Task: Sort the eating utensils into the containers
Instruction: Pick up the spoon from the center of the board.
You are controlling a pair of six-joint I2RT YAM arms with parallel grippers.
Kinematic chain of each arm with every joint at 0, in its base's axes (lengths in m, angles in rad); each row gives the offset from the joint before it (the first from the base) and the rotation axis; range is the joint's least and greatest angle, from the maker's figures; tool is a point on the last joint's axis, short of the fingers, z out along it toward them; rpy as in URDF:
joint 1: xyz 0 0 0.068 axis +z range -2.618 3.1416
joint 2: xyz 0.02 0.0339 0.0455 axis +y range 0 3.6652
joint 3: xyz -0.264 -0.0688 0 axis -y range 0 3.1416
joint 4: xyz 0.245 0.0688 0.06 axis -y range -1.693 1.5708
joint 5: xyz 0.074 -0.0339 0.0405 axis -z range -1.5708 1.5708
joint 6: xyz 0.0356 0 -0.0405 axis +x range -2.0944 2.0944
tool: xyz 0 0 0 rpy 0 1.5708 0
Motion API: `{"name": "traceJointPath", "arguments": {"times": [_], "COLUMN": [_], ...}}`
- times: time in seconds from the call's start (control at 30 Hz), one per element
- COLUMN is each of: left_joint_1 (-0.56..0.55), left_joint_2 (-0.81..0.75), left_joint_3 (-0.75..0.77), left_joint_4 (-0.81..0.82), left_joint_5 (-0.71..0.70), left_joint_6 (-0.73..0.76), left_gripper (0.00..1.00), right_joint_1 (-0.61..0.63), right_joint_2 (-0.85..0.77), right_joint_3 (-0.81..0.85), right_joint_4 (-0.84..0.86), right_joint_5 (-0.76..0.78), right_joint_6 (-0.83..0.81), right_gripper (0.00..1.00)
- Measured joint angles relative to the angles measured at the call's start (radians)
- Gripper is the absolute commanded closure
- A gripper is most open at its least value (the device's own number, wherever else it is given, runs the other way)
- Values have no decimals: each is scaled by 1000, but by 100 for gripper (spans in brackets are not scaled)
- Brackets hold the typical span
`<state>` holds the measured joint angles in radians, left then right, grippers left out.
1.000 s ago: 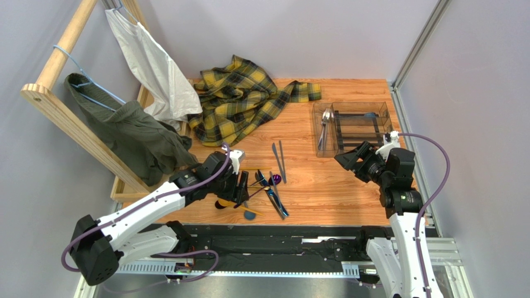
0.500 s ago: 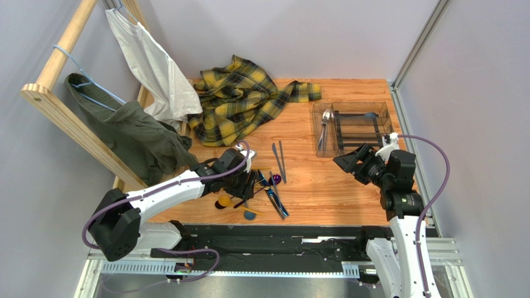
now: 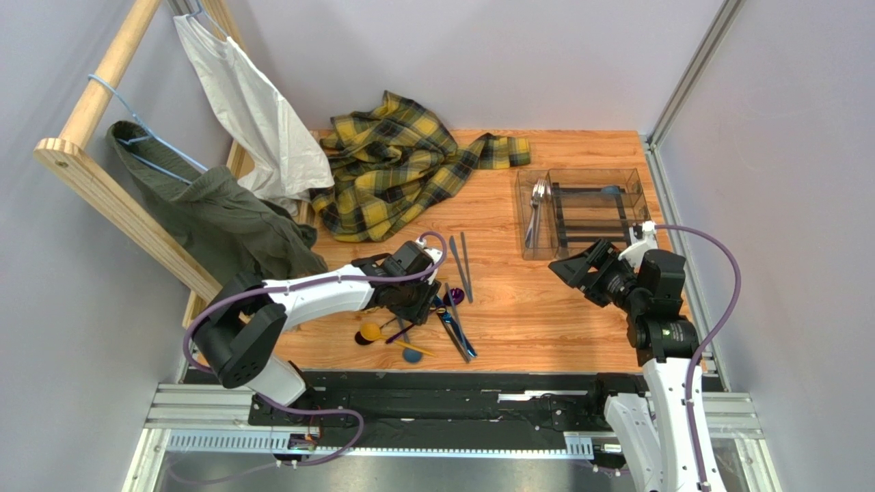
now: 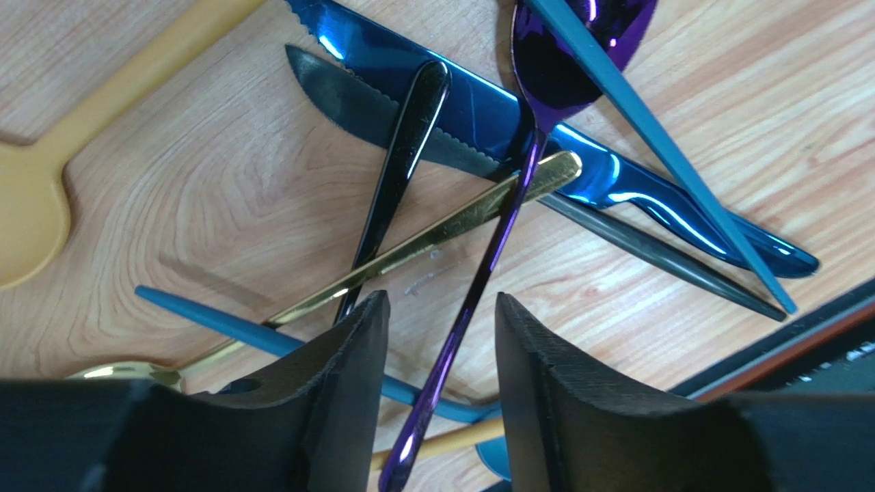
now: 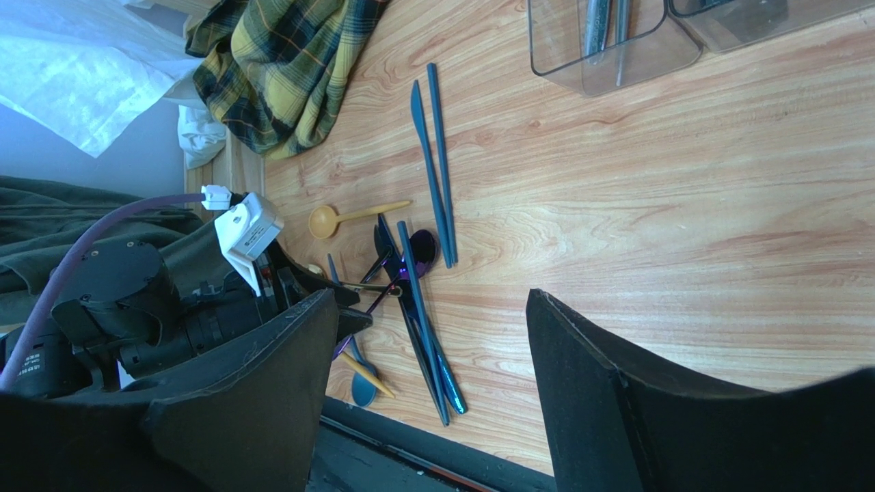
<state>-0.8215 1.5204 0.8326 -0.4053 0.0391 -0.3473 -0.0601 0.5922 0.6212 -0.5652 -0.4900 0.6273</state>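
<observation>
A heap of crossed utensils (image 3: 436, 313) lies near the table's front edge. My left gripper (image 4: 442, 302) is low over it. The jaws are open, one on each side of the thin handle of an iridescent purple spoon (image 4: 544, 82), with a gap left on either side. Under that spoon lie a blue knife (image 4: 483, 113), a gold spoon handle (image 4: 452, 226), a dark grey knife (image 4: 637, 241) and a teal stick (image 4: 657, 133). The clear compartment tray (image 3: 642, 195) at the back right holds silver pieces. In front of the tray my right gripper (image 3: 571, 269) hovers open and empty.
Two dark slim pieces (image 3: 460, 261) lie apart from the heap. A yellow plaid shirt (image 3: 401, 169) is bunched at the back. At the left, a wooden rack (image 3: 103, 174) carries a green garment (image 3: 221, 231) and a white cloth (image 3: 246, 103). A black rail (image 3: 442, 395) runs along the front edge.
My left arm has reached rightward onto the utensil heap. Its jaws have narrowed around the purple spoon's handle. The right arm has barely shifted.
</observation>
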Motion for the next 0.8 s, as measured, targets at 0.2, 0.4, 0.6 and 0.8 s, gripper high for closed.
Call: {"name": "traceJointPath", "arguments": {"times": [0.2, 0.4, 0.6, 0.8], "left_joint_1": [-10, -25, -33, -36], "left_joint_2": [57, 75, 77, 16], "left_joint_3": [20, 31, 54, 93], "left_joint_4": [12, 29, -14, -92], "left_joint_5": [-14, -22, -50, -86], "left_joint_6": [18, 21, 21, 21], "left_gripper": [76, 97, 100, 100], "right_joint_1": [0, 0, 0, 0], "right_joint_2": [8, 9, 8, 7], "right_joint_3": [-9, -14, -19, -19], "right_joint_4": [-1, 1, 1, 2], "right_joint_5": [0, -2, -2, -13], "right_joint_6": [0, 0, 1, 5], "right_gripper": [29, 29, 29, 29]}}
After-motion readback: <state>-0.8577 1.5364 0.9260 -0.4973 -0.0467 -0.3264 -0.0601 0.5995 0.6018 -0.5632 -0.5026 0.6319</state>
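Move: The purple spoon lies nearly under the left hand, its handle already between the open fingers; its middle is about 3 cm to the right, 2 cm ahead and 1 cm below. Also just below, the gold spoon is centred some 3 cm ahead and 2 cm left, the blue knife 6 cm right and 2 cm ahead, and the teal stick, crossing the spoon's bowl, 7 cm right and 2 cm ahead. From the right hand, the purple spoon is about 24 cm left, level with it, 18 cm below. The purple spoon's handle is pinched by the left hand, which sinks about 1 cm while drifting some 1 cm right, its fingers closing from half open to practically shut. It then turns upward, raising the gripped handle roughly 2.5 cm from the low point, still pointing steeply down. ##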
